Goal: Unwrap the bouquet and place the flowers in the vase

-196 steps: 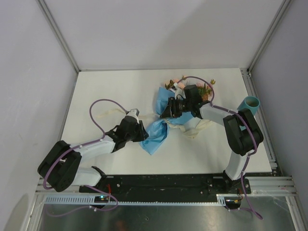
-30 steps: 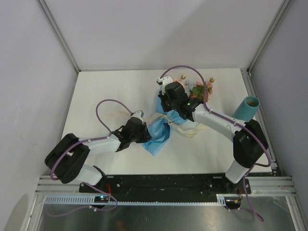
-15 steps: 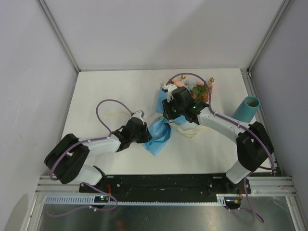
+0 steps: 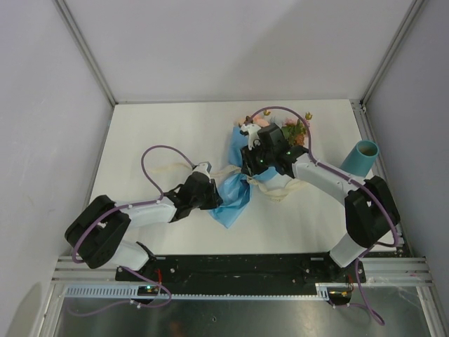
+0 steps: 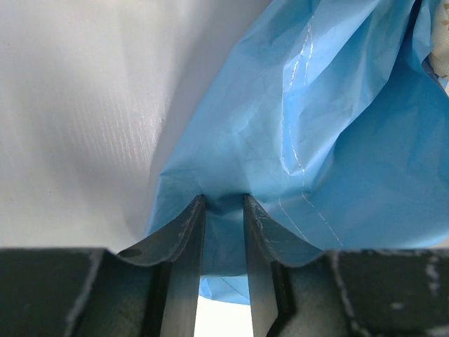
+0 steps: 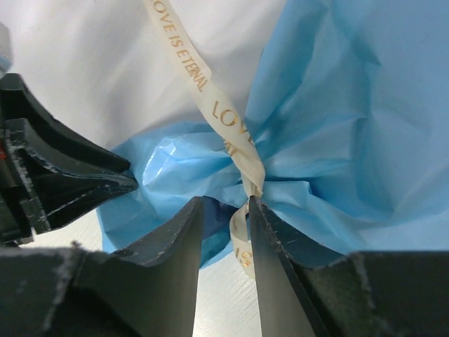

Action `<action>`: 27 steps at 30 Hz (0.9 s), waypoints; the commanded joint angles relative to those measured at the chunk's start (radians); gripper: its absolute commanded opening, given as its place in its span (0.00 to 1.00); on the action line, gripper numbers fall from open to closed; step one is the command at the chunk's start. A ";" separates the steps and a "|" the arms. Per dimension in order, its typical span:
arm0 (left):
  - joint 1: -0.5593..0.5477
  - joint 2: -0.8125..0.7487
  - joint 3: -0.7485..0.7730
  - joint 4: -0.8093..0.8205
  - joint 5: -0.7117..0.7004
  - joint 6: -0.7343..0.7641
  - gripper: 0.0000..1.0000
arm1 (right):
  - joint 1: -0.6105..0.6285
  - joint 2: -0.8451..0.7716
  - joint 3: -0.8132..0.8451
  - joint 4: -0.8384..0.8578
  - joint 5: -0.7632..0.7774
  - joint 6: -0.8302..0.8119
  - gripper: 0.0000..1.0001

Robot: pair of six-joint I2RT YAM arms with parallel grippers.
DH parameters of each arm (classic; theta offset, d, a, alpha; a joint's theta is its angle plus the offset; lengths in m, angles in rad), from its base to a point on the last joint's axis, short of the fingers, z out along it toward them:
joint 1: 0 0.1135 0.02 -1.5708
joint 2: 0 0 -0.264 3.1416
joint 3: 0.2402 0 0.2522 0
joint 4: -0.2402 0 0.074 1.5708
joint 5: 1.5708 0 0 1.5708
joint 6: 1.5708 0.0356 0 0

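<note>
The bouquet lies on the white table with its flowers [image 4: 293,132] pointing to the far right and its light blue paper [image 4: 231,198] fanning toward me. My left gripper [image 4: 212,199] [image 5: 223,205] is shut on the near end of that paper. My right gripper [image 4: 247,167] [image 6: 224,205] is open, its fingers astride the tied neck. The cream ribbon [image 6: 226,128] runs down against the right finger. The teal vase [image 4: 361,158] stands by the right edge, beyond my right arm.
Loose cream ribbon [image 4: 282,191] trails on the table left of the bouquet [image 4: 163,167] and bunches under my right forearm. My left gripper's fingers [image 6: 66,184] show close by in the right wrist view. Metal posts and grey walls close in the table.
My right gripper is still at the bouquet's tied neck, and its jaws have opened. The left arm keeps its hold and place.
</note>
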 commanded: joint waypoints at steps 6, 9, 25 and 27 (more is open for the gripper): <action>-0.011 -0.009 0.033 0.010 -0.016 -0.009 0.34 | -0.003 0.098 0.046 0.017 0.101 -0.043 0.38; -0.011 -0.008 0.034 0.010 -0.017 -0.008 0.33 | 0.003 0.116 0.054 0.013 0.102 -0.043 0.35; -0.020 0.056 0.047 0.000 -0.025 -0.006 0.33 | 0.100 0.069 0.115 0.034 0.337 -0.011 0.02; -0.022 0.063 0.049 -0.002 -0.026 -0.008 0.33 | 0.117 0.080 0.113 0.040 0.407 -0.002 0.08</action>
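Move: The ribbon's crossing at the wrapper's waist lies about 5 cm below the open right fingers, roughly 1 cm ahead and 1 cm to the right. From the same hand, the flower heads are some 13 cm ahead, 9 cm right and 6 cm lower; the wrapper's pinched lower end is about 8 cm back, 8 cm left and 9 cm lower. From the left hand, the ribbon crossing lies about 7 cm ahead, 9 cm right and 4 cm higher. Right hand sinks about 5 cm, pinches the ribbon and lifts roughly 3.5 cm, while left keeps hold of wrapper. ##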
